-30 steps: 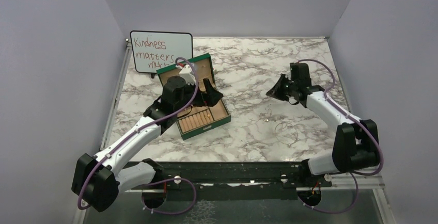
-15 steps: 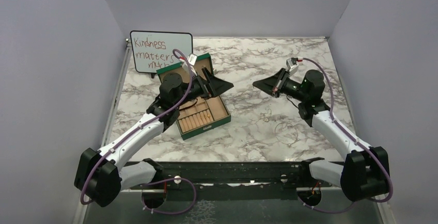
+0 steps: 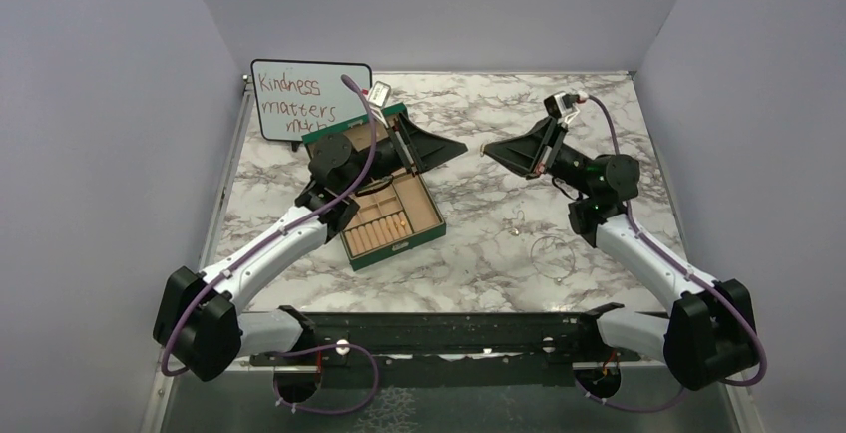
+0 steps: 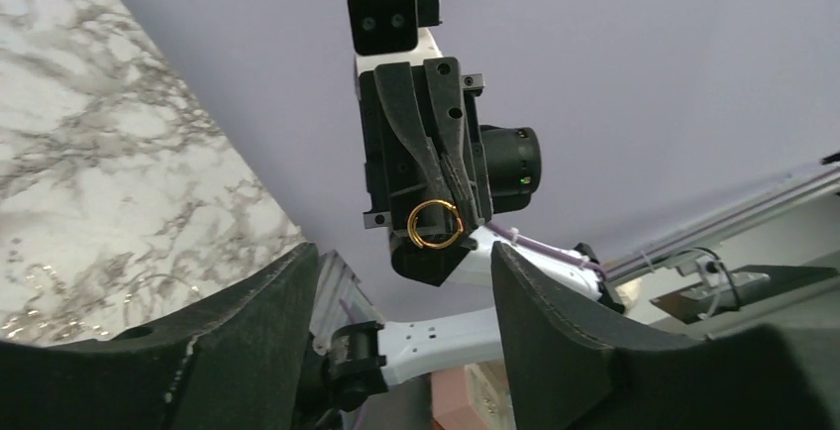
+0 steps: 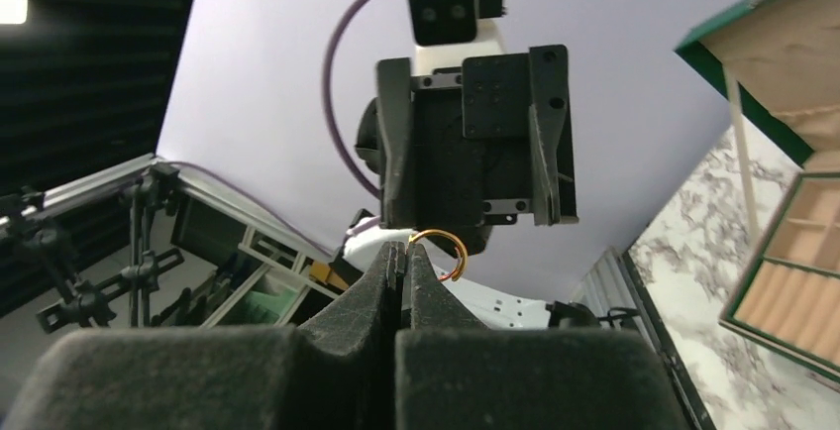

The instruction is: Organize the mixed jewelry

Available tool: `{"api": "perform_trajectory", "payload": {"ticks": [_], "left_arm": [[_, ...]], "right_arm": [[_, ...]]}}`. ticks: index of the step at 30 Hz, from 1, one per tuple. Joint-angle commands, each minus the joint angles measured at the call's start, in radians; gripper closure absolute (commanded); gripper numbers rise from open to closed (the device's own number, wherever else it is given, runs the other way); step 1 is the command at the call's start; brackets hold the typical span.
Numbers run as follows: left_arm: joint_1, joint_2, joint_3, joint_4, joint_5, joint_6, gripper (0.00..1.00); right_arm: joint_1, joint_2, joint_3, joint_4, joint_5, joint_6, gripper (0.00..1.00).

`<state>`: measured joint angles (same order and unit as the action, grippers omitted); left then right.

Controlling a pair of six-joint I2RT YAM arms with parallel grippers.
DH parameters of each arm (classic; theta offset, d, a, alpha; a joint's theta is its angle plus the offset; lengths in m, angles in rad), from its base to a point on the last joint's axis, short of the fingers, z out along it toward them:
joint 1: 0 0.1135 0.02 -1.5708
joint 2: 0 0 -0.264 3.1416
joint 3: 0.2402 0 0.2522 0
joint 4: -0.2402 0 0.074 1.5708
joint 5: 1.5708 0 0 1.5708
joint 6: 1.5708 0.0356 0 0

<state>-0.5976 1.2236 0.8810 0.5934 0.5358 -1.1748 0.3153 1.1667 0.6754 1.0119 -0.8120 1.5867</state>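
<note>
My right gripper (image 5: pixel 401 252) is shut on a small gold ring (image 5: pixel 443 245), which sticks out beside its tips. It is raised above the table and points left at my left gripper (image 3: pixel 459 145), tip to tip with a small gap. My left gripper (image 4: pixel 404 254) is open and empty, and the gold ring (image 4: pixel 434 224) shows just ahead between its fingers. On the marble below lie more of the mixed jewelry: a thin silver wire loop (image 3: pixel 552 250) and tiny pieces (image 3: pixel 516 224). The green box (image 3: pixel 424 235) with tan compartments lies open under the left arm.
A whiteboard (image 3: pixel 309 94) with red writing leans at the back left, just behind the box lid. The black rail (image 3: pixel 439 331) carrying the arm bases runs along the near edge. Purple walls close in the table on three sides.
Both arms rose and swung their grippers to face each other over the table's middle. My left gripper left the box and its jaws narrowed a little. The right stayed shut.
</note>
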Motion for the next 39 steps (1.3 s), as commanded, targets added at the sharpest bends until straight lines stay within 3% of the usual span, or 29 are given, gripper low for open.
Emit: {"api": "perform_trajectory", "payload": {"ticks": [1,10,21,26,37,39], "left_arm": [[-0.014,0.024,0.046,0.159,0.058,-0.078,0.38],[-0.053,0.077,0.084,0.305,0.099,-0.125,0.41],[-0.069,0.096,0.090,0.356,0.120,-0.149,0.64],[-0.069,0.086,0.076,0.358,0.102,-0.136,0.68],[-0.069,0.081,0.068,0.357,0.085,-0.124,0.99],[-0.068,0.074,0.056,0.356,0.070,-0.113,1.00]], "right_arm": [[0.014,0.000,0.055,0.150,0.015,0.067,0.99],[0.053,0.041,0.080,0.247,0.044,0.115,0.99],[0.064,0.053,0.052,0.304,0.065,0.141,0.99],[0.064,0.060,0.034,0.364,0.077,0.166,0.99],[0.065,0.053,0.030,0.352,0.076,0.151,0.99],[0.066,0.045,0.029,0.337,0.069,0.116,0.95]]}}
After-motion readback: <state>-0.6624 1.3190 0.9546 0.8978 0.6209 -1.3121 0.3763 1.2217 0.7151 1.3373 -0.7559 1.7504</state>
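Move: The gold ring is already pinched in my right fingertips, about 1 cm left of that hand and about 3 cm to the right of my left hand, level in height. My left fingers, its destination, lie some 4 cm left and 1 cm ahead of my right hand. From my left hand the jewelry box is about 12 cm left, 5 cm ahead and 35 cm below. From my right hand the necklace is 5 cm ahead, 8 cm right, 37 cm below. I lift both hands together about 5 cm while drawing them back some 3 cm, tipping both sets of fingertips upward. On the way my left hand edges about 2 cm right to bring its part-open fingers around the ring; then I hold both nearly still and shut the left fingers on the band while the right keeps its pinch. ##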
